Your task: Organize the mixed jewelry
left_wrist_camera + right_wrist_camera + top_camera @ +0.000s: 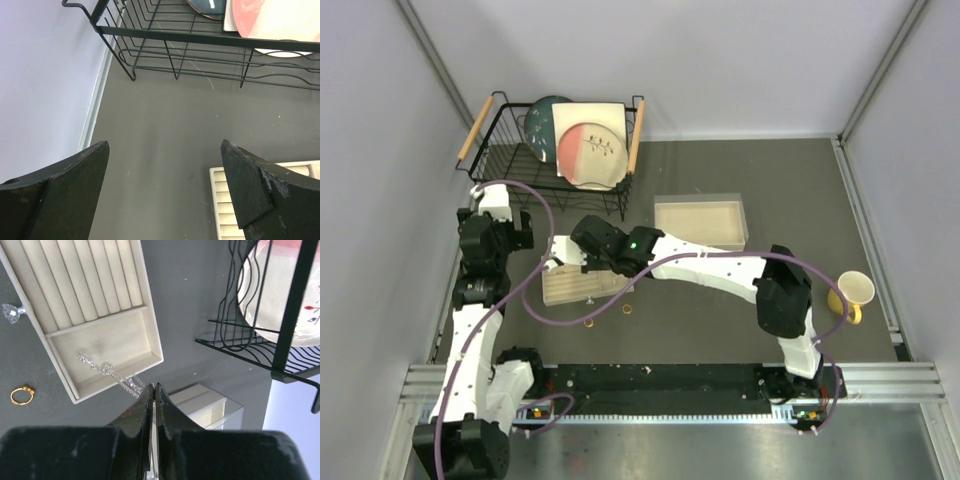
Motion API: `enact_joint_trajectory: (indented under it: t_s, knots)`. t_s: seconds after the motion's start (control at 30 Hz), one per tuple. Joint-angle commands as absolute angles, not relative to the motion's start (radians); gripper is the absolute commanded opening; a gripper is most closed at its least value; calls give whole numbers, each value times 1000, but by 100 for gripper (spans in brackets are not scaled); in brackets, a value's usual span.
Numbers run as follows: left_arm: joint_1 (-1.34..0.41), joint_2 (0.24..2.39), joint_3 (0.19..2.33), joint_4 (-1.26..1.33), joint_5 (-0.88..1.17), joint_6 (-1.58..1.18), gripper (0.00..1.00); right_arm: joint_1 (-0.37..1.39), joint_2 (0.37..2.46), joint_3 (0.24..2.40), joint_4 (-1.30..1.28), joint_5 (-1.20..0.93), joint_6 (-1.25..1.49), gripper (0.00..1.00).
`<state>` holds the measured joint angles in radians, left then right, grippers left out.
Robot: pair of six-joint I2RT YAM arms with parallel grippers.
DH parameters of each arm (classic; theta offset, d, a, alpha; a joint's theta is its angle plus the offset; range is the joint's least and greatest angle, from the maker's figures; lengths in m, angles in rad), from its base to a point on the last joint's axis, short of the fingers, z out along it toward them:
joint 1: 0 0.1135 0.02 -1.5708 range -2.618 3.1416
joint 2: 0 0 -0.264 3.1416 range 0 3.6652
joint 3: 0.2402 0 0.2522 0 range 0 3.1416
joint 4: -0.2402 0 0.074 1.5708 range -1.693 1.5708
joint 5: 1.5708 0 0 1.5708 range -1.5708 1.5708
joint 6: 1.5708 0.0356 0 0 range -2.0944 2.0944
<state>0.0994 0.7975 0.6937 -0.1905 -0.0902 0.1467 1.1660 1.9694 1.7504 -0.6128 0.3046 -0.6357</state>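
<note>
A beige ring tray lies left of centre, with ribbed rolls and one open compartment. A thin silver chain runs from that compartment over the rim to the tips of my right gripper, which is shut on its end above the tray's right end. A gold ring lies on the mat beside the tray, which has a small crystal knob on its front side. Two gold rings sit in front of it. My left gripper hangs open and holds nothing, over bare mat left of the tray's corner.
A black wire dish rack with plates stands at the back left, close ahead of the left gripper. A shallow beige box sits right of centre, a yellow cup at the far right. The ring tray lies under the right fingers.
</note>
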Motion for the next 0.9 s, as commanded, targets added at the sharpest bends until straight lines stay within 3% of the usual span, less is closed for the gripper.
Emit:
enact_joint_trajectory:
  t_s: [0.0, 0.87]
  knots:
    - [118, 805, 706, -124, -83, 130, 99, 1149, 2000, 1802, -572, 287, -632, 0]
    - [250, 848, 701, -58, -112, 74, 99, 1111, 2169, 1805, -456, 285, -676, 0]
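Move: The right hand holds the silver necklace about 12 cm above the tray's open compartment, whose middle lies some 1 cm ahead and 1 cm left. The ring rolls are about 11 cm left and level with the hand; the nearer gold ring is 8 cm back and 2 cm right, the farther one 11 cm back and 7 cm left. From the left hand the open compartment is about 26 cm right, 3 cm back and 18 cm below. Right hand, still pinching the necklace, sinks about 7.5 cm towards the open compartment; left hand drifts 5 cm left. ##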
